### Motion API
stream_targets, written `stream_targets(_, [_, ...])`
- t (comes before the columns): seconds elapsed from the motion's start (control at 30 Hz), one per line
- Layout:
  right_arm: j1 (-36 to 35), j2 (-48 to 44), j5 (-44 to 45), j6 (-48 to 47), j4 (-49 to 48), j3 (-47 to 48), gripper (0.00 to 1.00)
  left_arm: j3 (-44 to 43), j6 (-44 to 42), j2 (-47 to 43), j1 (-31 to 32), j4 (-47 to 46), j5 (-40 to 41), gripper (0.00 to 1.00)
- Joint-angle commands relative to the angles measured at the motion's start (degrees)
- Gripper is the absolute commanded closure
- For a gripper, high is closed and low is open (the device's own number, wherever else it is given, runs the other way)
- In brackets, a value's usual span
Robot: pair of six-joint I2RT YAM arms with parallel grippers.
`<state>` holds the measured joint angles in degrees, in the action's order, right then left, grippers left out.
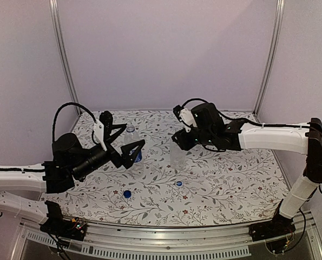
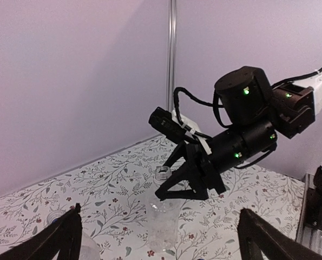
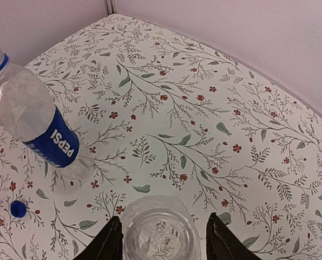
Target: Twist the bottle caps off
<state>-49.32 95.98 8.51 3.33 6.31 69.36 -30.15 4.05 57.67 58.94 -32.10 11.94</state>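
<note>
The plain bottle (image 1: 177, 158) stands upright mid-table with its neck open. My right gripper (image 1: 180, 142) hovers over it, jaws open on either side of the mouth (image 3: 161, 234) and holding nothing. The blue-labelled bottle (image 3: 41, 127) stands to the left, also without a cap, a blue ring on its neck. My left gripper (image 1: 133, 135) is wide open beside it, its fingers (image 2: 63, 238) low in the left wrist view. A solid blue cap (image 1: 127, 193) and a whitish-blue cap (image 1: 178, 183) lie loose on the floral table (image 1: 231, 179) in front of the bottles.
Plain walls with two metal posts (image 1: 63, 59) close the back and sides. The right arm (image 1: 274, 138) reaches in from the right at bottle height. A metal rail (image 1: 166, 238) runs along the table's near edge.
</note>
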Motion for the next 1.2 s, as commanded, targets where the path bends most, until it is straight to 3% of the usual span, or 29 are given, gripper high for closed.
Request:
stream_targets(0.0, [0.4,-1.8,1.4,-0.5,0.6,-0.4,0.46,0.6,-0.4,0.0,0.3,-0.4,0.7,0.00])
stream_targets(0.53, [0.4,-5.9,0.6,0.1,2.8,0.4,0.18,0.4,-1.0,0.3,0.3,0.3,1.6,0.00])
stream_targets(0.8, [0.4,-10.2,-2.4,2.7,3.7,-1.0,0.04,-1.7,-0.6,-0.4,-0.2,4.9,5.4,0.00])
stream_targets(1.17, [6.0,-18.5,-3.2,6.3,6.5,-2.4,0.01,-8.0,-0.2,-3.8,-4.2,17.6,11.2,0.00])
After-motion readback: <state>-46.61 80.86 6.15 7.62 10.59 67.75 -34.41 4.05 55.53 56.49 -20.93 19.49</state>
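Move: The clear bottle stands between the right fingers, its middle about 7 cm below that hand. Its cap lies on the table some 9 cm back from the right hand and 18 cm below; the Pepsi bottle stands about 18 cm to that hand's left, 1 cm farther out and 7 cm below. From the left hand, the clear bottle is roughly 13 cm ahead, 13 cm right and 18 cm below. Open the right gripper from half to fully wide, leaving the clear bottle free, and lift the hand up and away from the bottle by about 9 cm, slowly at first, easing back slightly, then swinging right some 4 cm while rolling its left side up about 10 degrees. Near the end, bring the open left gripper about 4 cm forward and left, turning it 10 degrees counter-clockwise. ##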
